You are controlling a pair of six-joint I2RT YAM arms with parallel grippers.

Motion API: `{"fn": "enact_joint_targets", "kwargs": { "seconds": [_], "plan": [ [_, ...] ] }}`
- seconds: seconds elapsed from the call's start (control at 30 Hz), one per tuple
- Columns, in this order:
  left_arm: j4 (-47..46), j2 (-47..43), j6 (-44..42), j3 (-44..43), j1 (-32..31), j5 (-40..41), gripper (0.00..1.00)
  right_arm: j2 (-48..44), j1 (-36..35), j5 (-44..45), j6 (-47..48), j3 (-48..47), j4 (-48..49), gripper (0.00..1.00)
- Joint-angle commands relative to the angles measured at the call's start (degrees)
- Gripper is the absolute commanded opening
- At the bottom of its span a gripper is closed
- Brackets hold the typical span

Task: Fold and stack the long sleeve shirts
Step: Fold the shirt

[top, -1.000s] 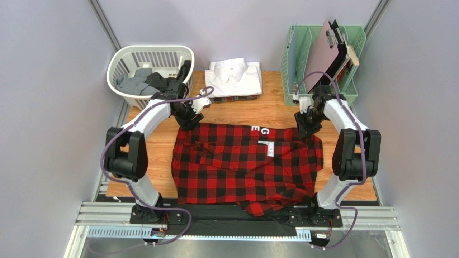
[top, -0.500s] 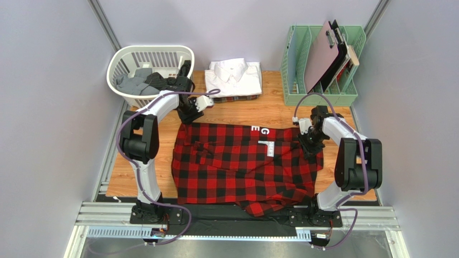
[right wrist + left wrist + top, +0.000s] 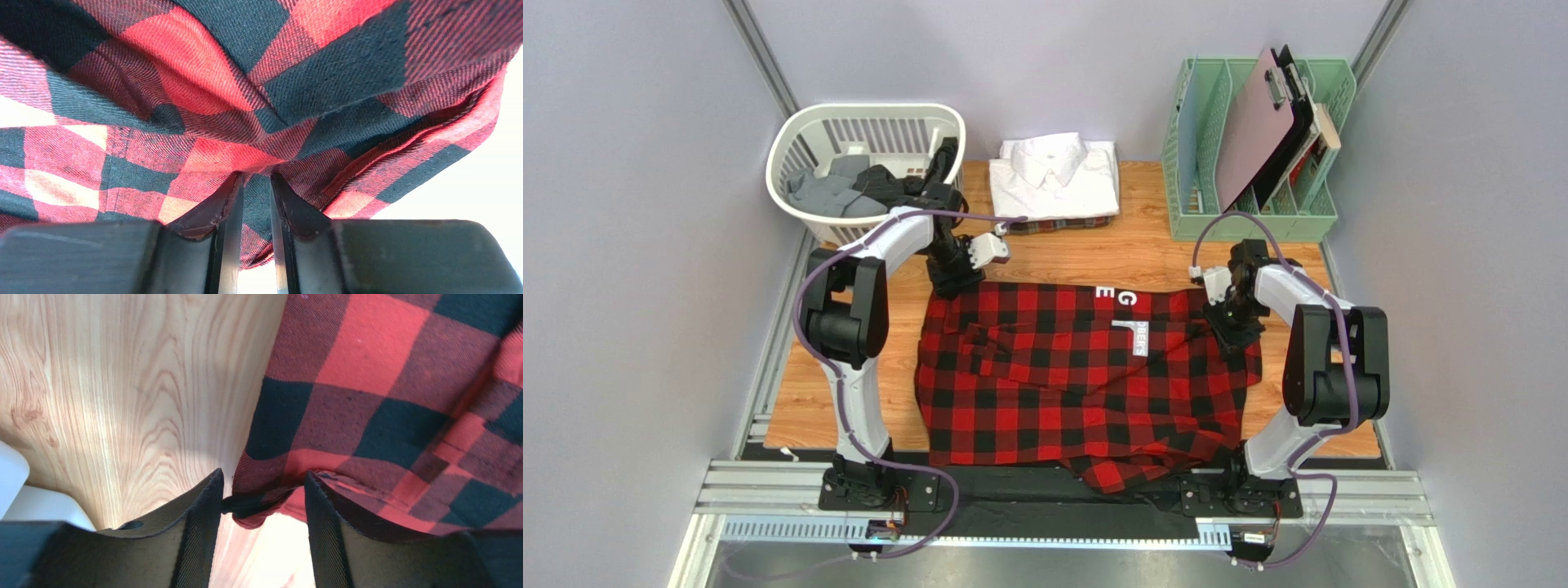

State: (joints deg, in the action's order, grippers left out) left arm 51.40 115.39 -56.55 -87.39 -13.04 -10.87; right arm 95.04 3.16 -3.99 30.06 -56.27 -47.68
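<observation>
The red-and-black checked flannel shirt [image 3: 1075,368] lies spread on the wooden table [image 3: 1161,251], its near hem hanging over the front edge. My left gripper [image 3: 952,279] is at the shirt's far left corner. In the left wrist view it is open [image 3: 261,505], with the shirt's corner [image 3: 368,392] lying between the fingers. My right gripper [image 3: 1234,325] is at the far right corner. In the right wrist view it is slightly open, with the flannel cloth [image 3: 245,79] between and under its fingers. A folded white shirt [image 3: 1057,172] rests on a folded dark plaid one [image 3: 1063,224] at the back.
A white laundry basket [image 3: 805,135] holding grey and dark clothes stands at the back left, just behind my left arm. A green file rack [image 3: 1210,135] with a clipboard [image 3: 1265,110] stands at the back right. White letter markers [image 3: 1124,298] sit at the shirt's far edge.
My right gripper has moved nearer and down onto the shirt's far right corner. My left gripper has come down at the far left corner.
</observation>
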Motion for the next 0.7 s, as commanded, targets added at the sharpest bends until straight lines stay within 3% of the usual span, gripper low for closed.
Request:
{"fn": "enact_joint_targets", "kwargs": {
  "seconds": [0.0, 0.03, 0.17, 0.2, 0.53, 0.67],
  "plan": [
    [2.57, -3.60, -2.42, -0.85, 0.03, 0.84, 0.52, 1.46, 0.27, 3.81, 2.72, -0.07, 5.58, 0.25],
    [2.22, -3.25, -2.51, -1.28, 0.03, 1.55, 0.48, 1.46, 0.27, 3.90, 2.89, 0.19, 5.93, 0.24],
    [1.26, -0.44, -1.99, -3.57, 0.12, 4.19, 0.04, 1.55, 0.27, 6.62, 4.03, 0.46, 6.90, 0.24],
    [1.08, 0.09, -1.11, -5.23, 0.20, 4.54, 0.00, 1.72, 0.27, 6.89, 4.30, 0.46, 7.33, 0.24],
    [-0.07, 10.11, 1.98, -13.86, 0.47, 10.70, 0.00, 2.69, 0.27, 6.98, 5.97, -2.52, 6.64, 0.25],
    [-0.59, 10.90, 1.88, -13.06, 1.08, 12.28, 0.00, 0.07, 0.27, 1.47, 5.44, -6.38, 2.25, 0.30]
  ]
}}
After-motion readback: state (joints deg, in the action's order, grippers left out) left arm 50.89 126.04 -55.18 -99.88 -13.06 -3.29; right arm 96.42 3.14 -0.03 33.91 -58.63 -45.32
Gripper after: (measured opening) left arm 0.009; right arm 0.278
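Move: The plaid shirt's far-left corner lies between my open left fingers, barely 1 cm to the left and 1 cm below. From this hand the white shirt stack is some 22 cm ahead and 19 cm right, the laundry basket about 24 cm ahead and 17 cm left. My right fingertips already rest on the shirt's right end; from them the white print lies about 18 cm left and 2 cm ahead, the green rack roughly 30 cm ahead and 4 cm right. I shut my left fingers on the far-left corner of the plaid shirt, lift it slightly, then draw it about 5.5 cm forward towards the white stack and basket, sinking some 3 cm as I finish. My right hand keeps its nearly shut fingertips on the shirt's right end and drags it about 2 cm forward and a little less to the right. ##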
